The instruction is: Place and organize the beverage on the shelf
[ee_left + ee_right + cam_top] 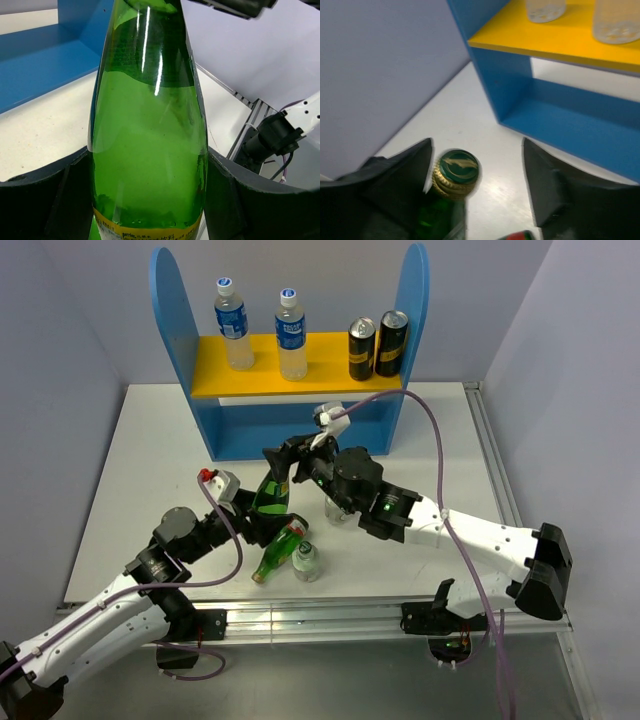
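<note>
A dark green glass bottle [270,496] is held upright above the table in front of the shelf [171,315], and my left gripper [264,518] is shut on its lower body. In the left wrist view the bottle [150,150] fills the gap between both fingers [45,200]. My right gripper [477,170] is open over its gold-rimmed cap [455,171], which sits against the left finger [400,182]; the right finger stands well clear. Two clear blue-labelled bottles [232,325] [291,335] stand on the yellow board [325,368]. A second green bottle [279,553] lies beside a short clear bottle [307,562].
Two black-and-gold cans [376,346] stand at the right end of the yellow board. Another short clear bottle [340,512] stands half hidden under my right arm. The shelf's blue base [580,125] lies just beyond the right gripper. A rail [330,615] runs along the near table edge.
</note>
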You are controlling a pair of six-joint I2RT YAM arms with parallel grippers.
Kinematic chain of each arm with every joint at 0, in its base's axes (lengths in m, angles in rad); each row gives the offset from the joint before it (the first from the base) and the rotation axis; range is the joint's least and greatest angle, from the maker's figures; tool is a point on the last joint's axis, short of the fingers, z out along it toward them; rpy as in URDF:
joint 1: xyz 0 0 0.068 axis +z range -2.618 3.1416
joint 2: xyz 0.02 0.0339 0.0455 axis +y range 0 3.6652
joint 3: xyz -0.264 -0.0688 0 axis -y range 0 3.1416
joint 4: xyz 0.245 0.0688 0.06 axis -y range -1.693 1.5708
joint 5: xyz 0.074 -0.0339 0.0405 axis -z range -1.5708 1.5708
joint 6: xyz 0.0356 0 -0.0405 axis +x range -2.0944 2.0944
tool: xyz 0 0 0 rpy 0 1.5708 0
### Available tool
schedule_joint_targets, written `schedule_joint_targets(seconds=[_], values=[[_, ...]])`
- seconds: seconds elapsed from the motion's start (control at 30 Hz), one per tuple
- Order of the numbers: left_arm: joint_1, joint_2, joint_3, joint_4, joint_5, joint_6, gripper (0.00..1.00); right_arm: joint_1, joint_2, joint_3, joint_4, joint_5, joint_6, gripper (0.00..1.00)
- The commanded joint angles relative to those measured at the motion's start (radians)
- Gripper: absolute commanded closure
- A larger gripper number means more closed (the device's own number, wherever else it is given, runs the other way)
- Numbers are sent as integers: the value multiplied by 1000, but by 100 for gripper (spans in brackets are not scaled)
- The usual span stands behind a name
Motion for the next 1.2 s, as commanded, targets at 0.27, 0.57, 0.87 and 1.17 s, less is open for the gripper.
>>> schedule_joint_targets(seconds=[0.27, 0.57, 0.87, 1.17], values=[[-1, -71, 44, 154, 10, 18, 100, -10, 93, 99, 36, -51, 61, 85], [-1, -44, 25, 168, -28, 18, 100, -8, 43, 52, 30, -27, 23, 100], [-1, 51, 30, 164, -145, 35, 11, -11, 40, 79, 4, 59, -54, 100], [0, 58, 5, 176, -244, 47, 1, -52, 99, 117, 18, 85, -106, 100]])
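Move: Just to the left of the open right fingers, about 4 cm, is the neck of the green bottle; its middle lies some 3 cm back and 6 cm below that hand. The left hand still grips its lower body, with the right gripper about 5 cm ahead, 4 cm right and 10 cm above. On the table, the lying green bottle is 3 cm ahead, 3 cm right and 20 cm below the left hand; the near clear bottle stands 2 cm back and 9 cm right. Closing as it slides about 3.5 cm left, the right hand pinches the green bottle at its neck just under the cap, while the left hand keeps its grip and dips a little. Then the left fingers open and let go, moving some 4 cm forward and turning slightly counter-clockwise, as the right hand carries the bottle down about 6 cm, forward and back to the right, its left side rolling down. ##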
